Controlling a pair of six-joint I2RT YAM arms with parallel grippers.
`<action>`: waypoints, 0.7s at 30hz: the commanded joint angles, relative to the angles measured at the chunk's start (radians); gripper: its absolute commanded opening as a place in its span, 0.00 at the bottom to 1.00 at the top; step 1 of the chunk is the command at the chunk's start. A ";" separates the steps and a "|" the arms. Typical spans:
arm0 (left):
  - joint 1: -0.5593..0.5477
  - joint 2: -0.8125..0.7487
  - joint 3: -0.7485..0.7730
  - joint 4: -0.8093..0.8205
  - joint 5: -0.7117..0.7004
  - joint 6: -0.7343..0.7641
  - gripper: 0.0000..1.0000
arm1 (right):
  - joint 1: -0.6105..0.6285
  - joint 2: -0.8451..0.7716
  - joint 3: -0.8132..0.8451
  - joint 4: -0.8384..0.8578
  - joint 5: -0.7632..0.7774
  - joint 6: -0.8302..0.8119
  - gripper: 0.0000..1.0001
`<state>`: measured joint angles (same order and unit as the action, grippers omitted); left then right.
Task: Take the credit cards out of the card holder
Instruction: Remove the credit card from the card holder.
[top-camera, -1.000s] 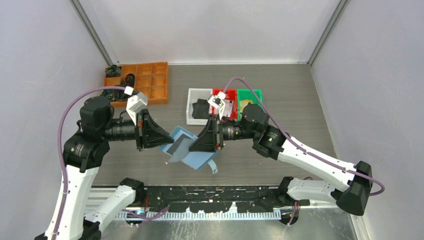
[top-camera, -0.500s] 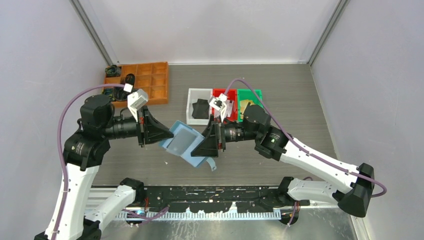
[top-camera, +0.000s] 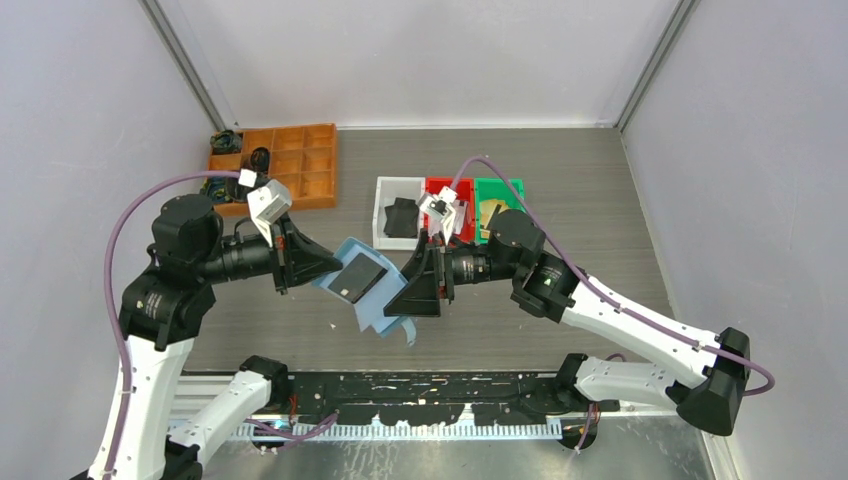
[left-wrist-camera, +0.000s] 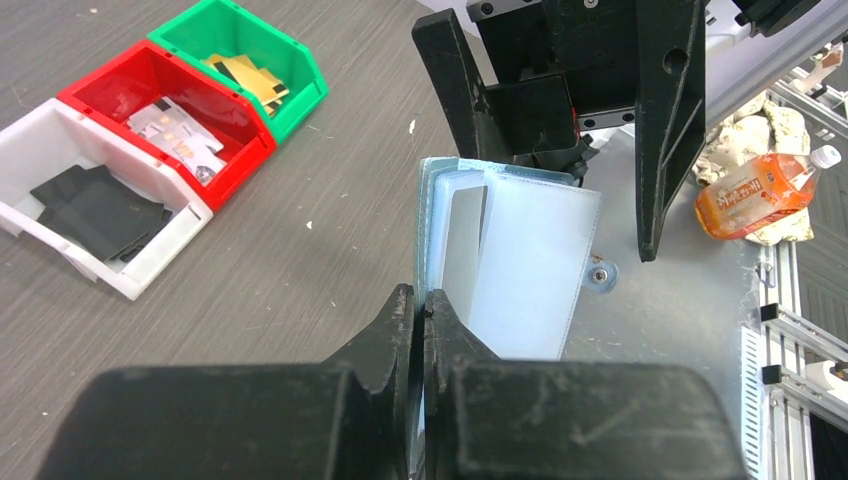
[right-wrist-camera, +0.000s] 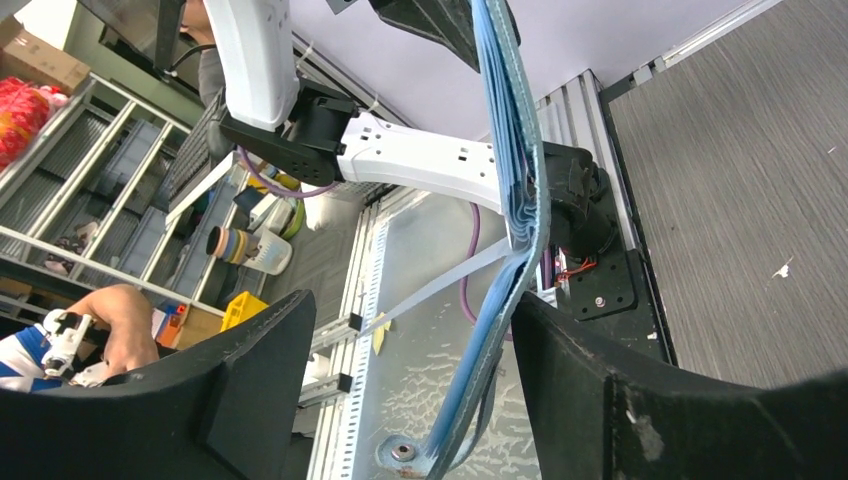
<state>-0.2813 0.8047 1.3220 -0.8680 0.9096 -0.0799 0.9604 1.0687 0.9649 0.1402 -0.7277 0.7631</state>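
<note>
The teal-blue card holder (top-camera: 378, 310) hangs open in the air between the two arms. My left gripper (top-camera: 325, 268) is shut on its left edge; in the left wrist view the left gripper (left-wrist-camera: 422, 300) pinches that edge, and the holder's pale inner flap (left-wrist-camera: 530, 270) lies beside a grey card (left-wrist-camera: 462, 240) in a pocket. This card (top-camera: 358, 278) looks dark from above. My right gripper (top-camera: 405, 290) stands open around the holder's far end. Edge-on in the right wrist view, the holder (right-wrist-camera: 510, 150) runs between the right gripper's (right-wrist-camera: 415, 300) wide jaws, close to the right finger (right-wrist-camera: 600, 380).
Behind the holder stand a white bin (top-camera: 384, 236) with black cards, a red bin (top-camera: 433, 185) with pale cards and a green bin (top-camera: 518, 186) with gold cards. An orange compartment tray (top-camera: 290, 165) sits at the back left. An orange bottle (left-wrist-camera: 750, 190) lies beyond the table's near edge.
The right gripper's jaws have spread wide and no longer press the holder. The holder has swung a little left and turned, so the card's dark face shows from above.
</note>
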 joint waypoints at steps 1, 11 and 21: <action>0.003 -0.006 0.049 0.027 0.014 0.031 0.00 | 0.003 -0.008 0.027 0.025 -0.017 -0.005 0.77; 0.002 0.001 0.066 0.011 0.073 0.020 0.00 | 0.001 0.028 0.084 -0.166 0.100 -0.061 0.61; 0.001 -0.021 -0.043 0.047 0.186 -0.055 0.57 | 0.001 0.025 0.124 -0.225 0.080 -0.059 0.08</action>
<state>-0.2810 0.8032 1.3407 -0.8745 0.9840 -0.0750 0.9604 1.1046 1.0203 -0.0788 -0.6353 0.7101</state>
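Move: The open blue card holder, its left edge still pinched in the left hand, has its middle about 5 cm right of that hand, 3 cm back and just below. From the open right hand that middle lies about 4 cm left, 1 cm ahead and 2 cm lower. The black credit card in its pocket is about 5 cm left and 3 cm ahead of the right hand. The white bin stands some 23 cm straight ahead of the right hand, roughly 33 cm below. The card holder changes hands: the right hand sinks about 3 cm and eases some 2 cm forward around its right-hand part, fingertips tipping down roughly 10 degrees, and closes to pinch it. The left hand keeps its grip while drifting slightly back and up, then at the very end opens and lets go of the left edge. ##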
